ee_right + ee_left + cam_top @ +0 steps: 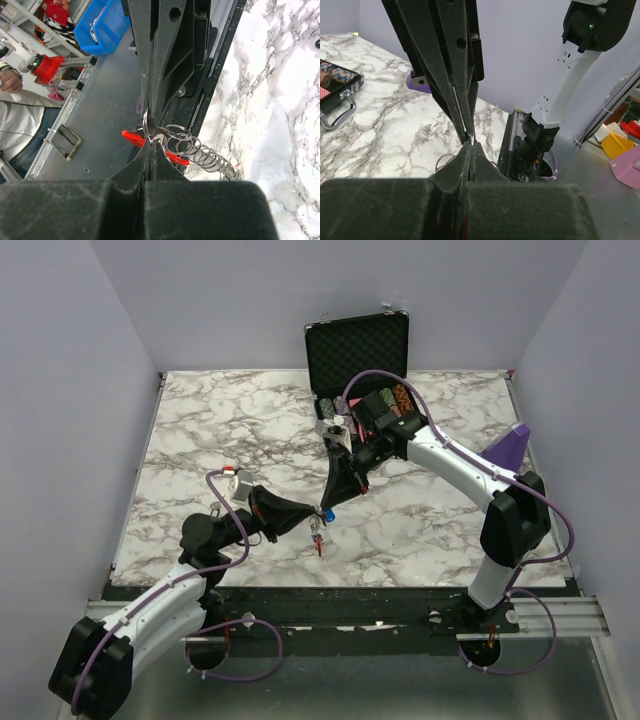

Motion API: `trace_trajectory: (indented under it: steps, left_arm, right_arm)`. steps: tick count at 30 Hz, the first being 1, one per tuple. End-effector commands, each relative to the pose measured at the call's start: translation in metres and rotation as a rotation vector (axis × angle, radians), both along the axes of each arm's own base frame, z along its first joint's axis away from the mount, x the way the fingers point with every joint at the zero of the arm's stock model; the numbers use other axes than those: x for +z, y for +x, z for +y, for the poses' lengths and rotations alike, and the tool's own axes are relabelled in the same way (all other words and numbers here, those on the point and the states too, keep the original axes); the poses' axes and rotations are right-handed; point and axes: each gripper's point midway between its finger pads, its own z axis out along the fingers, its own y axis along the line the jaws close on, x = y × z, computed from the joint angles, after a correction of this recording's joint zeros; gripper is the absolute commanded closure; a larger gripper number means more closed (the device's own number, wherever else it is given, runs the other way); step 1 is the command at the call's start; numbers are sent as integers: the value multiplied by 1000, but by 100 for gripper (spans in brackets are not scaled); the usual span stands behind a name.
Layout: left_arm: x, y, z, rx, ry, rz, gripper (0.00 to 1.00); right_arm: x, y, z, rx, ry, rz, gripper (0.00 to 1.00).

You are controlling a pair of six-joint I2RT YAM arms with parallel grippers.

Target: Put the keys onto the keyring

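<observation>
My left gripper [317, 516] and right gripper [325, 508] meet tip to tip above the front middle of the marble table [200, 440]. The left gripper [470, 144] is shut, and a sliver of red shows between its jaws. The red keyring [318, 541] hangs just under it. In the right wrist view the keyring [131, 138] runs across behind the shut right gripper [151, 145], strung with several silver key rings [202, 150]. One silver ring [145, 122] rises out of the right tips. A blue key tag [329, 514] sits beside the tips.
An open black case [357, 350] with poker chips [335, 75] stands at the back of the table, behind the right arm. A purple object [510, 445] lies at the right edge. The table's front edge and metal rail [350, 605] run just below the grippers.
</observation>
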Motion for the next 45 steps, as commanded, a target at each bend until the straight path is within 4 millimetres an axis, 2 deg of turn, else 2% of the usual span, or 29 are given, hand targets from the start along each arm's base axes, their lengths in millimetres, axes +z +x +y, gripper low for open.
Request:
trace_trajectory:
  steps: [1,13,18,23,26,31,36,45]
  left_arm:
    - [28,3,5,51,-48,-95,100]
    - [45,10,8,85,-132,-116,100]
    - [44,11,6,79,-139,-104,100]
    - [36,11,6,77,-116,-92,100]
    - [26,10,4,68,-75,-74,100]
    - [9,9,2,55,7,-40,100]
    - [4,9,-1,37,21,-16,100]
    - [11,9,-4,19,1,-25,100]
  right_arm:
    - [9,-5,-3,9,31,18,99]
    - [4,-10,1,24,27,40,99]
    - [3,-10,2,24,28,44,99]
    - [8,-11,1,24,34,30,89]
    - [17,-13,-2,36,69,16,77]
    - [18,-11,-5,29,82,-1,62]
    - [15,-11,-5,29,80,-2,60]
    - [1,-3,-1,-2,39,-3,58]
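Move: Between the two nearly touching hands, the keyring's ring is gripped at the left fingertips and lies about 1 cm to the left of the right fingertips. The blue key's head is at the shut right fingers, some 3 cm below and 1 cm right of that hand, about 3 cm right of and 3 cm below the left. The red key hangs some 6 cm below and 3 cm behind both hands, about 1 cm left of the right hand and level sideways with the left. Easing about half a centimetre left and down with its fingers still shut, the right hand then opens them to some two fifths, lets go of the blue key and lifts about 1 cm, staying at the ring. The left hand keeps its pinch on the ring, rising and going forward about 1 cm each, then sinking 2 cm as its fingertips dip about 5 degrees. ##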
